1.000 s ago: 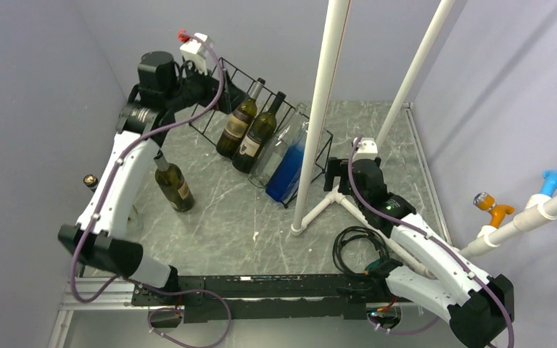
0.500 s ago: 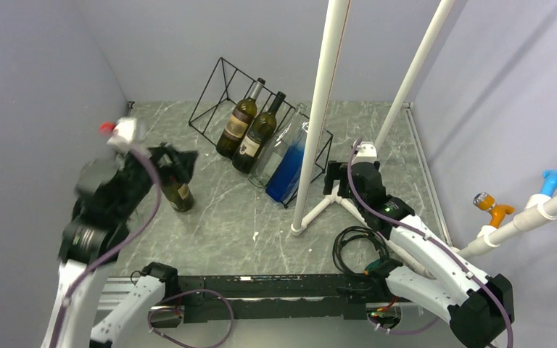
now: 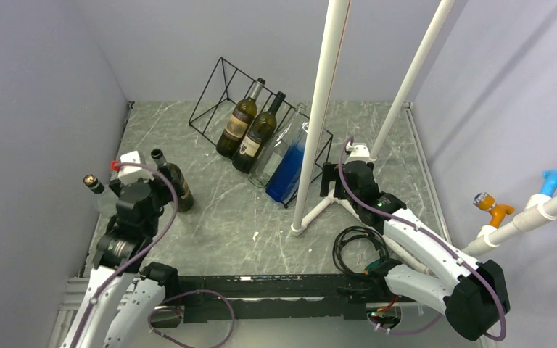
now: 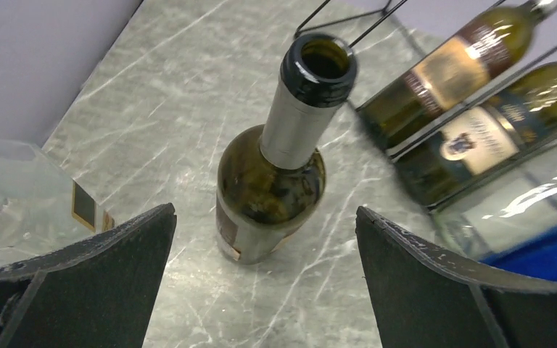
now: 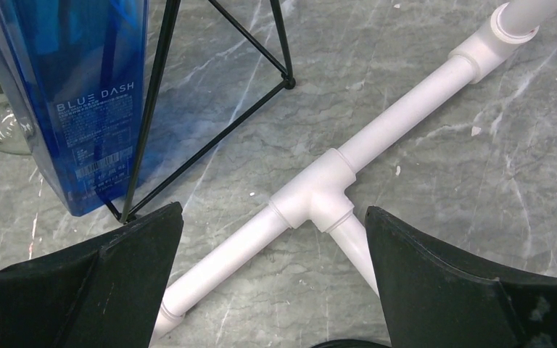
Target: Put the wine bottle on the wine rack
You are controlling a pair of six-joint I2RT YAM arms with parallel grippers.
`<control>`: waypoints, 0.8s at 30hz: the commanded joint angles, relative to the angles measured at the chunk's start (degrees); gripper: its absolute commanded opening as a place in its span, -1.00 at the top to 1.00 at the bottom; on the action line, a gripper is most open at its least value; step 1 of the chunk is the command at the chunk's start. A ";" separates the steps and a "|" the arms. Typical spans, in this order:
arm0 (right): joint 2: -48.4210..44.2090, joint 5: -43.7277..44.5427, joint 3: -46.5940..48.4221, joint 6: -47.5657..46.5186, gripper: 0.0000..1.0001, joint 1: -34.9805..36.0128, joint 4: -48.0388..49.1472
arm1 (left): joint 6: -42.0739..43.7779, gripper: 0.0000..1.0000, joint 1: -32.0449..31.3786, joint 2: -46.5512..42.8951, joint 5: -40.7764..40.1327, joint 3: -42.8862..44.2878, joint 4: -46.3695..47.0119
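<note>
A dark green wine bottle (image 3: 174, 185) stands upright and uncorked on the marble table; in the left wrist view it (image 4: 272, 196) stands just ahead of and between my fingers. My left gripper (image 3: 161, 192) (image 4: 265, 210) is open and empty, with its tips short of the bottle. The black wire wine rack (image 3: 205, 90) (image 4: 312, 16) stands at the back and holds two dark bottles (image 3: 238, 127) (image 3: 259, 138), a clear one and a blue one (image 3: 288, 170). My right gripper (image 3: 331, 177) (image 5: 273, 209) is open and empty beside the rack's right end (image 5: 210, 146).
A clear bottle with a gold cap (image 3: 94, 185) (image 4: 14, 188) stands by the left wall. White PVC poles (image 3: 319, 109) rise from a tee base (image 5: 319, 199) under my right gripper. A black cable coil (image 3: 355, 246) lies near the front right.
My left arm has pulled back from the rack's far left end to the near left, just left of the standing bottle. The right arm has barely moved.
</note>
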 commanded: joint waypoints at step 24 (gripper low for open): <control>-6.71 2.18 -5.65 3.00 -0.99 -0.20 3.92 | -3.47 -0.43 0.08 20.27 -14.39 2.26 13.68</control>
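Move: The left hand, wide open, has the standing green wine bottle about 8 cm ahead and 1 cm to its left, its middle some 11 cm below the hand and its neck near finger height. The clear bottle stands roughly 20 cm left of the green one and 6 cm nearer the base; the labelled bottle already on the rack lies about 25 cm farther out and 22 cm right of it. From the idle right hand, the green bottle is some 59 cm left, 2 cm ahead and about level. Heading for the standing green bottle's neck, the left hand goes forward about 5.5 cm while sinking some 4 cm, nearly all of that drop early on, then eases forward more slowly with a little leftward drift. The wrist turns about 15 degrees counter-clockwise, and the fingers begin closing from wide open to roughly three quarters, around the lower neck; no grip is visible yet. ##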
